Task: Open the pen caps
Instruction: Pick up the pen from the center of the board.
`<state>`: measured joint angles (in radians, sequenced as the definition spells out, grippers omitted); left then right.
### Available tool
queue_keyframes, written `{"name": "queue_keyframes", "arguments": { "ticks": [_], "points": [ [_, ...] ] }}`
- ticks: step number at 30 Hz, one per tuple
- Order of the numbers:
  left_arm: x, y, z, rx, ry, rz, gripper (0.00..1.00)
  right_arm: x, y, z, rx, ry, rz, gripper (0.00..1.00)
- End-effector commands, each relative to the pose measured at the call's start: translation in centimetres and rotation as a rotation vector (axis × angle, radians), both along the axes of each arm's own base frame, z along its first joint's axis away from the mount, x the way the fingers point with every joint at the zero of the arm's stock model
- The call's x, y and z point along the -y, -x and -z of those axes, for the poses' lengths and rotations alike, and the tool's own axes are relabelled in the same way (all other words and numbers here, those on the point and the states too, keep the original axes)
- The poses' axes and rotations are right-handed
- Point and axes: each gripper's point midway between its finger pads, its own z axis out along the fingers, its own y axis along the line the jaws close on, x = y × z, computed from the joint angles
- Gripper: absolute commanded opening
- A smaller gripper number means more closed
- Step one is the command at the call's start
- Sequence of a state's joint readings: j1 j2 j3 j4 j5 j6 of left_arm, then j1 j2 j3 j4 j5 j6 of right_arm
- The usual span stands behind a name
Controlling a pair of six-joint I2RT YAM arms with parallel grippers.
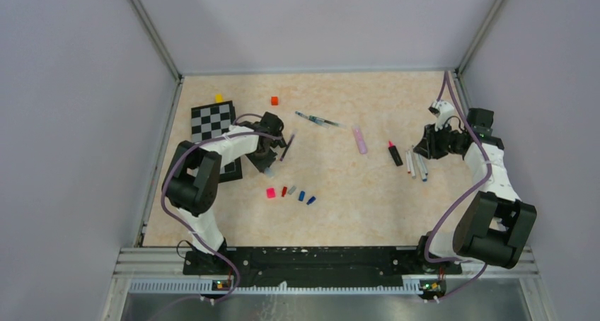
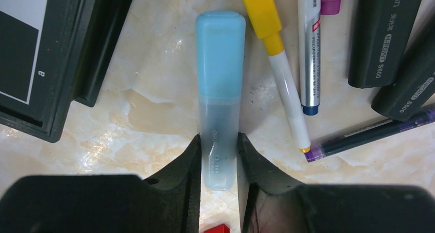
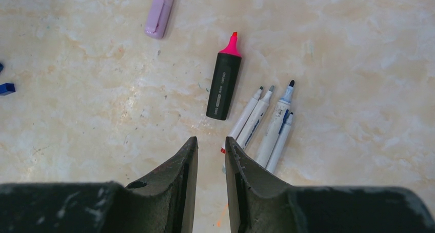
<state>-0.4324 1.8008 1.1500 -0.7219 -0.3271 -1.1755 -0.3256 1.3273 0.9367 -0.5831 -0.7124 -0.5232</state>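
Note:
A light-blue highlighter [image 2: 219, 140] with its light-blue cap [image 2: 220, 51] on lies on the table, and my left gripper [image 2: 218, 143] is shut on its clear barrel, a finger pressed to each side. Beside it lie a yellow-capped marker [image 2: 272, 43], a silver pen [image 2: 309, 48], a purple pen [image 2: 369, 133] and black highlighters [image 2: 384, 33]. My right gripper [image 3: 211, 140] hangs open by a narrow gap with nothing in it, near several uncapped white pens [image 3: 267, 122] and an uncapped black highlighter with a pink tip [image 3: 223, 84]. Loose caps [image 1: 291, 193] lie in a row mid-table.
A checkerboard [image 1: 213, 121] sits at the back left under the left arm, with a yellow cube [image 1: 218, 97] and a red cube [image 1: 274, 100] behind it. A pink highlighter [image 1: 360, 139] and a thin pen [image 1: 317, 120] lie mid-table. Walls enclose three sides.

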Motion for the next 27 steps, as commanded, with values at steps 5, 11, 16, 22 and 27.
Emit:
{"name": "queue_keyframes", "arguments": {
  "ticks": [5, 11, 16, 22, 27],
  "points": [
    [0.0, 0.2, 0.9, 0.008, 0.053, 0.008, 0.18, 0.1, -0.1, -1.4, 0.055, 0.007, -0.012, 0.25],
    [-0.7, -0.3, -2.0, 0.095, 0.037, 0.039, 0.14, 0.1, 0.0, -1.4, 0.055, 0.006, -0.013, 0.25],
    [-0.1, -0.9, -5.1, 0.207, 0.073, 0.152, 0.1, -0.1, 0.0, -1.5, 0.058, 0.002, -0.019, 0.25],
    [3.9, -0.8, -10.4, 0.478, 0.275, 0.454, 0.0, -0.9, 0.5, -2.0, 0.078, -0.019, -0.068, 0.25],
    [9.0, 2.6, -15.0, 0.771, 0.547, 0.8, 0.0, -4.0, 2.4, -3.4, 0.143, -0.13, -0.227, 0.26]
  ]
}}
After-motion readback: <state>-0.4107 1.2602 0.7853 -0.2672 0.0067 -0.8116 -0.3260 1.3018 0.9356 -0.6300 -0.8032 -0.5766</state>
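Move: The light-blue highlighter is already between the left fingers, gripped near its clear end; its middle is about 2 cm ahead and 2 cm left of the hand point, at the same height. From that hand the yellow pen lies some 7 cm ahead and 1 cm left, the purple pen 8 cm ahead and 8 cm right, both about 1 cm lower. From the right hand the highlighter is roughly 53 cm left, 3 cm ahead and 11 cm below. Keep the left pinch on the light-blue highlighter and lift it off the table, slowly for the first centimetre, then fast, to about 10 cm up, swinging right over the last part towards the clear middle of the table. As it climbs, roll the wrist some 40 degrees so the fingers tip forward and right, turning clockwise. Late on, start the empty right gripper left, about 1.5 cm, and slightly up and back. ##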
